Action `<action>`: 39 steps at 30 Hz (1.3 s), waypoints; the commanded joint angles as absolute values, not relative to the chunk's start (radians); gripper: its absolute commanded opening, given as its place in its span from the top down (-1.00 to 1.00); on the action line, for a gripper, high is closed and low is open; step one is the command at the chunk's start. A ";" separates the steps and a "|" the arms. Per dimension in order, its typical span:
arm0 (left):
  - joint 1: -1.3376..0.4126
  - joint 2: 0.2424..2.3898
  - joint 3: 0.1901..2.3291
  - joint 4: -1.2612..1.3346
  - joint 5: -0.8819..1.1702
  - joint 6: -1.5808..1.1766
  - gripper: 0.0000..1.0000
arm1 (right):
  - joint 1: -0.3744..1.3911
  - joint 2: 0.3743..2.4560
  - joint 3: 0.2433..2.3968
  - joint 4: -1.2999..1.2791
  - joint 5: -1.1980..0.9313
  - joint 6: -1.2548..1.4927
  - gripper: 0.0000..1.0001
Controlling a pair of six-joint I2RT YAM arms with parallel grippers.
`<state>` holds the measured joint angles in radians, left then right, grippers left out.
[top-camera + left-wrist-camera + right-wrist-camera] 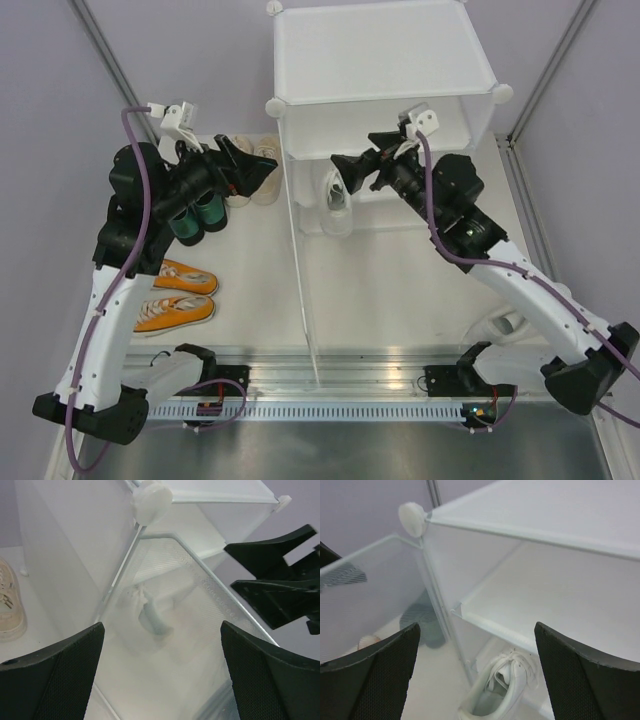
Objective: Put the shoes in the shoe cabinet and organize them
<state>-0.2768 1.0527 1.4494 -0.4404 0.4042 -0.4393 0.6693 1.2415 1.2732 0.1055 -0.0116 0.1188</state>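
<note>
The white shoe cabinet (380, 60) stands at the back centre. One white sneaker (337, 200) lies on its lowest level, toe toward the back. My right gripper (342, 172) hovers open above that sneaker (500, 695), with nothing between its fingers. My left gripper (258, 170) is open and empty outside the cabinet's translucent left panel (165, 605). Cream sneakers (255, 160) sit beside that panel. Dark green shoes (192, 218) lie partly under my left arm. Orange sneakers (175, 297) rest on the floor at the left. Another white sneaker (503, 325) shows under my right arm.
A metal frame post (110, 55) rises at the back left and another (545, 70) at the back right. Purple walls close both sides. A round white connector (412, 520) marks the cabinet's front left corner, with a shelf (530, 595) just above the white sneaker.
</note>
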 commanded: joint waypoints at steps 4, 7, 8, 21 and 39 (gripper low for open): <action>-0.279 1.019 1.410 -0.436 0.439 -0.397 -0.99 | 0.669 1.123 1.137 0.137 -0.012 0.106 -0.96; -0.278 1.012 1.401 -0.446 0.452 -0.385 -0.99 | 0.669 1.042 1.045 0.132 -0.015 0.107 -0.95; -0.278 1.011 1.399 -0.452 0.459 -0.380 -0.99 | 0.669 1.019 1.019 0.133 -0.011 0.113 -0.94; -0.282 0.927 1.299 -0.454 0.540 -0.437 -0.97 | 0.670 0.813 0.386 0.489 0.268 0.367 0.04; -0.414 1.295 1.851 -0.452 0.370 -0.353 -0.90 | 0.667 1.558 0.351 1.251 0.459 0.500 0.21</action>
<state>-0.3725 1.2125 1.8042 -0.4397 0.4160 -0.4042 0.6697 1.4918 0.3233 1.0016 0.4259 0.4690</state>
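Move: For my left hand, the cabinet's upper left front corner knob is some 12 cm above, 4 cm ahead and 2 cm to the right; the clear door's middle hangs roughly 10 cm back, 5 cm right and 10 cm lower. My right hand has the bottom shelf's front edge about 40 cm below, 10 cm ahead and 4 cm right, with the shelved white shoe 8 cm ahead, 3 cm left and 20 cm down. I drop my right hand over 30 cm, swinging it back and right away from the shoe, then forward again towards the cabinet's low front, half-closing the empty fingers and turning them clockwise to point more forward and slightly down. My left hand, open, dips and draws back a little, then climbs about 16 cm towards the upper corner knob, fingers tipping up, easing forward and right at the end. ##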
